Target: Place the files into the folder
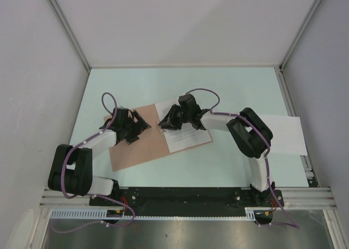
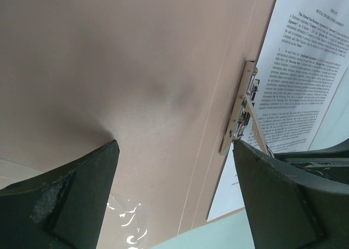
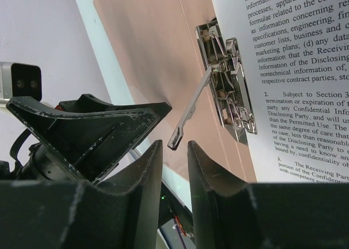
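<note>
The salmon folder (image 1: 136, 151) (image 2: 136, 69) (image 3: 147, 42) lies open on the table. A printed sheet (image 1: 185, 137) (image 2: 305, 69) (image 3: 294, 69) rests on its right half, beside the metal clip (image 2: 242, 110) (image 3: 226, 80) at the spine. The clip's lever (image 3: 191, 110) stands raised. My right gripper (image 1: 166, 121) (image 3: 174, 144) has its jaws a narrow gap apart, the lever's tip at that gap with space on both sides. My left gripper (image 1: 133, 126) (image 2: 174, 145) is wide open over the folder's left half, holding nothing. A plain white sheet (image 1: 286, 134) lies at the far right.
Grey walls close in the pale green table (image 1: 218, 85) on three sides. A metal rail (image 1: 305, 194) runs along the near edge by the arm bases. A bit of clear tape (image 2: 122, 222) shines on the folder near the left fingers.
</note>
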Robot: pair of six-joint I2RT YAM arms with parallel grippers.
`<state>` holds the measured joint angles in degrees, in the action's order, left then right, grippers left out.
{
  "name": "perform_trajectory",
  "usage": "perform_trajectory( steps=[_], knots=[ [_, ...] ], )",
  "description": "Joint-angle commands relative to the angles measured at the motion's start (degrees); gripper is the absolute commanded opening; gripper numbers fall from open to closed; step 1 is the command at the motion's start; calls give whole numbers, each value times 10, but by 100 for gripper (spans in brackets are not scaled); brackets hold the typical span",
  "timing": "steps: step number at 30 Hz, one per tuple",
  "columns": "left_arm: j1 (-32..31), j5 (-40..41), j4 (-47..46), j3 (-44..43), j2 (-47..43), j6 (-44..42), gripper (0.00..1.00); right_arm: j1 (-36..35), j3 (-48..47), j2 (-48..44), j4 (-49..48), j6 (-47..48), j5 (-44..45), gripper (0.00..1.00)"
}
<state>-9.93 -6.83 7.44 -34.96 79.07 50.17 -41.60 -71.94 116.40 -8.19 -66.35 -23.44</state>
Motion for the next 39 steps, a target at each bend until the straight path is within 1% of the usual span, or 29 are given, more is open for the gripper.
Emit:
perform_trajectory(
  steps=[1, 4, 7, 8, 12, 16, 19, 24, 28, 31, 39],
  knots=[
    [1, 20, 6, 11, -15, 4, 93, -5, -21, 8, -23, -12, -5, 28],
    [1, 22, 6, 10, -18, -2, 93, -5, -22, 8, -22, -12, -6, 23],
    [-3, 42, 15, 3, -32, -14, 93, -5, -22, 8, -17, -11, -5, 15],
    [-5, 49, 19, 0, -38, -18, 93, -5, -22, 8, -13, -8, -4, 10],
    [-25, 57, 13, -9, -52, -26, 93, -6, -22, 8, -2, -1, -3, 0],
    [-43, 34, 3, -34, -7, -10, 92, -8, -22, 6, 17, 15, 4, 0],
    [-75, 85, 20, -69, 33, -19, 91, -9, -21, 5, 47, 38, 12, 0],
    [-73, 104, 47, -84, 91, -12, 92, -8, -21, 7, 94, 88, 43, 0],
    [-69, 115, 47, -67, 96, -4, 92, -7, -21, 12, 138, 142, 73, 0],
    [-69, 130, 50, -62, 90, -7, 92, -4, -16, 17, 156, 163, 89, 0],
    [-63, 135, 57, -63, 89, -12, 92, -1, -7, 33, 180, 216, 138, 0]
  ],
)
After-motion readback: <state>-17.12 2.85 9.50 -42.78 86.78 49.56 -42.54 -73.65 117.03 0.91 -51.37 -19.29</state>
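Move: The clip lever's tip already stands between the right hand's half-open fingers, and its middle is about 2 cm ahead and 2 cm below them. The sheets' middle lies roughly 10 cm right, 3 cm ahead and 5 cm below that hand; the folder's bare panel is centred about 13 cm left, 5 cm back and 5 cm below. From the wide-open left hand, low over this panel, the lever is some 9 cm right, 3 cm ahead and 1 cm higher. Down and a little to the right goes the right hand once its fingers have shut on the tip of the clip lever, drawing it some 3 cm lower towards the folder with a turn of about 15 degrees. The left hand, still wide open, first lifts about 1 cm, then comes down and shifts 2–3 cm forward and right, towards the clip, its fingertips close on the bare panel. ##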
